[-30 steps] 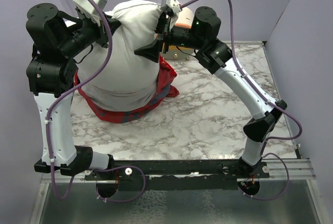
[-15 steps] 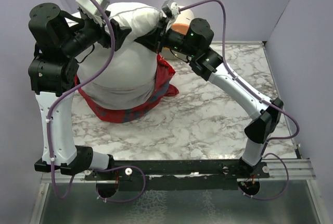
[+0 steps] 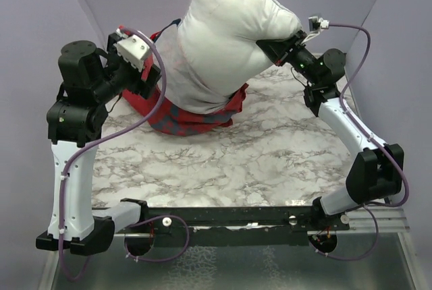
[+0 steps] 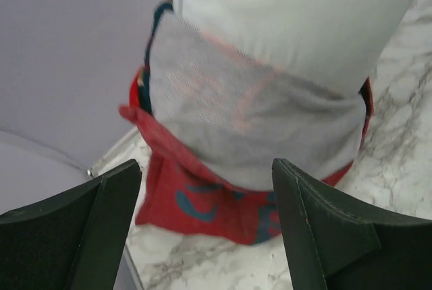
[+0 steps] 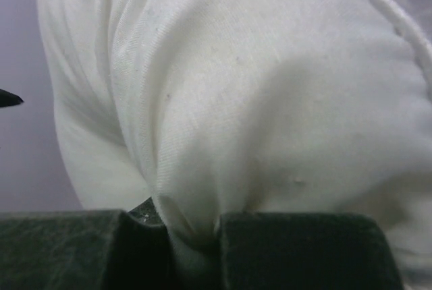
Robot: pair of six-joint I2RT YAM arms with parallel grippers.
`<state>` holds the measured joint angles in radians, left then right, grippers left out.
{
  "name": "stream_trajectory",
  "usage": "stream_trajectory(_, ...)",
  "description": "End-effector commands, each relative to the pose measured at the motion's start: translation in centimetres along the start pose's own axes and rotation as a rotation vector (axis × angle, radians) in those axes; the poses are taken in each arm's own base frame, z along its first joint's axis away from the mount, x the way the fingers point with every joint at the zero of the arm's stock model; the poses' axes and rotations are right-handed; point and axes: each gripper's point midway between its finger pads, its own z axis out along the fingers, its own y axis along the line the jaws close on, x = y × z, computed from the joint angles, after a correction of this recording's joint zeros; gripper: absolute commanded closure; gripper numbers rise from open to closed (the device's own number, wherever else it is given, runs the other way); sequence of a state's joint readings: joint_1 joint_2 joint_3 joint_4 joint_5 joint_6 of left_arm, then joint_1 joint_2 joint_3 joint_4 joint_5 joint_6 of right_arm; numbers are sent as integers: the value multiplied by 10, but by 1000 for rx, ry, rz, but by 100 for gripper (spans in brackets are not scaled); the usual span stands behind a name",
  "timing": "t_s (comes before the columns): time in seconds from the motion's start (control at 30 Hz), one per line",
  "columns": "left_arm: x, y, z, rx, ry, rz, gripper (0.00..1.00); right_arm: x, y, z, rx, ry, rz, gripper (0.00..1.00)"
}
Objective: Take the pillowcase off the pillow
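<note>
The plump white pillow (image 3: 229,34) hangs lifted above the back of the table, its top corner high in the top view. My right gripper (image 3: 275,46) is shut on a pinch of its white cloth (image 5: 192,243) at its right side. The red pillowcase (image 3: 196,118) is bunched round the pillow's lower end, its pale inside turned outward (image 4: 236,121), and its red hem (image 4: 202,206) rests on the marble. My left gripper (image 3: 150,82) stands open just left of the pillowcase, holding nothing; its two dark fingers (image 4: 74,236) frame the red cloth without touching it.
The marble table (image 3: 270,162) runs out in front of and to the right of the pillow. Purple walls (image 3: 398,54) close in on the left, the back and the right. The table's left edge (image 4: 108,162) lies close to the pillowcase.
My right gripper closed on the pillow and hauled it to the right. My left gripper let go, opened and dropped back left. The pillowcase slid down the pillow.
</note>
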<state>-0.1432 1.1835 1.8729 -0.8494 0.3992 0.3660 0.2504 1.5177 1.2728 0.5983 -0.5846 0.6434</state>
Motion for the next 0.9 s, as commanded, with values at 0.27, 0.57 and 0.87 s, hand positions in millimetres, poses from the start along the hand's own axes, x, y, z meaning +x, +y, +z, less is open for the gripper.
stream_trajectory(0.27, 187, 29, -5, -21, 342, -22, 24, -7, 22, -47, -148, 7, -26, 99)
stream_trajectory(0.57, 218, 29, 6, 163, 220, -148, 21, -1, 35, -54, -222, 42, -25, 99)
stream_trajectory(0.87, 231, 22, 42, 209, 89, -160, 21, 2, 45, -56, -281, 58, 17, 99)
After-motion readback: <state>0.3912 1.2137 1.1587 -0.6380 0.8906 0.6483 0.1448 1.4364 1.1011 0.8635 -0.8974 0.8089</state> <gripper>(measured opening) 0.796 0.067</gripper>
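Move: Below the open left hand, the pillowcase's red left rim lies about 14 cm ahead, 6 cm left and some 36 cm down. The pale lining beside it is about 14 cm ahead of that hand, 8 cm to its right and 28 cm down; the white pillow's middle is 20 cm ahead, 23 cm right and 18 cm down. From the right hand, still gripping the pillow's corner, the rim is roughly 40 cm left, 1 cm ahead and 31 cm down. Sinking some 23 cm towards the pillowcase's left rim, the open left hand also swings left, eases slightly back right near the end and gains a little forward, its fingers tipping about 20 degrees downward. The right hand keeps its pinch on the pillow corner, drawing back about 6 cm after a small shift right and down, and turning counter-clockwise. ##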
